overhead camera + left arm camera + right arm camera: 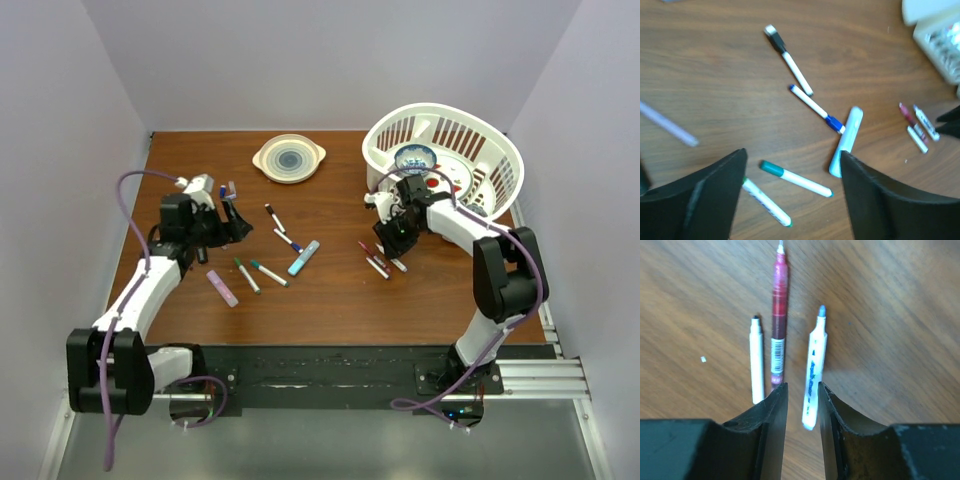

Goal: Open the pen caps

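My left gripper (792, 155) (232, 218) hangs open over two pens: one with a teal cap (772, 169), and a green pen (765, 200) partly behind the left finger. A light blue marker (847, 140) lies by the right finger. Farther off lie a pen with a blue cap (835, 123) and one with a black cap (776, 39). My right gripper (803, 390) (392, 240) is narrowly open low over three uncapped pens. The rear end of the blue-tipped white pen (815, 370) lies in the gap, touching neither jaw. Beside it lie a red pen (778, 315) and a black-tipped white pen (756, 360).
A purple marker (222, 288) lies near the left arm. A white basket (500, 170) holding a bowl and a plate stands at the back right, close behind the right arm. A cream dish (288, 158) sits at the back centre.
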Robot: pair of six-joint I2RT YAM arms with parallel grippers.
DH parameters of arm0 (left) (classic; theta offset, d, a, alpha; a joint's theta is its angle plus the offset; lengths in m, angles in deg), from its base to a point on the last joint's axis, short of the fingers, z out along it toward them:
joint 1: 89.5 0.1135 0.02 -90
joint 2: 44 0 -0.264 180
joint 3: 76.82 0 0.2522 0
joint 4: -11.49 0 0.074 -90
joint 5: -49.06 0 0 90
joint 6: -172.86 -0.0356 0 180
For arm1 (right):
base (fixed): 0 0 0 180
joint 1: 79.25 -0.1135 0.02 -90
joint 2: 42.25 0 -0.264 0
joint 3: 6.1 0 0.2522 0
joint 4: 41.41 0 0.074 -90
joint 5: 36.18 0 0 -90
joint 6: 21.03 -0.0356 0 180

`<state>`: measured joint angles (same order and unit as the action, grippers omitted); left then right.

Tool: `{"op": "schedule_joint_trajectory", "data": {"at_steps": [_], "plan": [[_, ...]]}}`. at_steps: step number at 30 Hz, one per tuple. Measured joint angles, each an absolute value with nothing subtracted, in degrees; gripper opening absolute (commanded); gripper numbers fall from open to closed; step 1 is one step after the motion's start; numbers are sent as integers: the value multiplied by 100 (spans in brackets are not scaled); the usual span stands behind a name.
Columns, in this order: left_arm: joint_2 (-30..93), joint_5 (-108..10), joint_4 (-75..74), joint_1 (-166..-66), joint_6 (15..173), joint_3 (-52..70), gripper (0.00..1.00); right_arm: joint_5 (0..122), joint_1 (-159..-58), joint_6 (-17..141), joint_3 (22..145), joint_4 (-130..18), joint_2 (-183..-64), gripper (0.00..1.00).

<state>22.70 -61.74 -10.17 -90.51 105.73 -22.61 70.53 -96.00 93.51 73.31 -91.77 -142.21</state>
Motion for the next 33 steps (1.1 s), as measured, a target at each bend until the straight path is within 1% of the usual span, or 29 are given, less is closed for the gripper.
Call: {"op": "schedule_joint_trajectory", "data": {"at_steps": [2,4,9,10,12,13,16,21,27,30,31,33], "plan": [[2482,-5951,-1093,-9460,10602,-2163,72,7243,-9598,9364,7333,-9181,-14005,36],[2742,-5687,-1146,-9816,10682,-2006,72,7553,-9596,9372,7333,-9183,-13745,37],[3832,-4742,-1299,-10345,11260,-1228,70,8255,-9596,9392,7333,-9157,-13170,38],[4086,-4541,-1375,-10411,11426,-1024,67,8364,-9596,9394,7333,-9157,-13100,38],[4538,-4178,-1528,-10513,11751,-659,63,8526,-9598,9394,7333,-9157,-13019,38],[4820,-3971,-1629,-10559,11961,-415,59,8609,-9596,9394,7331,-9159,-12997,38],[5452,-3577,-1902,-10625,12431,132,56,8766,-9596,9394,7331,-9164,-12960,38],[6433,-3156,-2446,-10656,12908,1124,56,8943,-9596,9394,7331,-9164,-12836,38],[7349,-2707,-3037,-10710,13004,2283,55,9103,-9611,9396,7331,-9168,-12790,38],[7754,-2506,-3329,-10730,12973,2761,49,9127,-9620,9399,7331,-9170,-12755,38],[7828,-2478,-3375,-10732,12962,2825,44,9138,-9624,9401,7331,-9170,-12746,38],[7906,-2415,-3485,-10736,12916,2938,39,9155,-9639,9412,7331,-9175,-12737,39]]}}
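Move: The black-capped pen lies about 12 cm ahead of the left hand, 7 cm to its right and 12 cm below, cap end farther out. From that pen, the blue-capped pen is some 7 cm back and 4 cm right, the turquoise highlighter about 13 cm back and 10 cm right. For the right hand the black-capped pen is about 39 cm left, 11 cm ahead and slightly lower; the uncapped light-blue pen lies just under its fingers. Rightwards at first, about 5 cm, then forward some 15 cm while sinking about 11 cm, the left hand comes down over the black cap, tipping its fingers steeper, swinging them counter-clockwise, and narrowing them roughly by half to straddle the cap. The right hand, already open, rises about 10 cm off the light-blue pen, drifting left and tilting. ##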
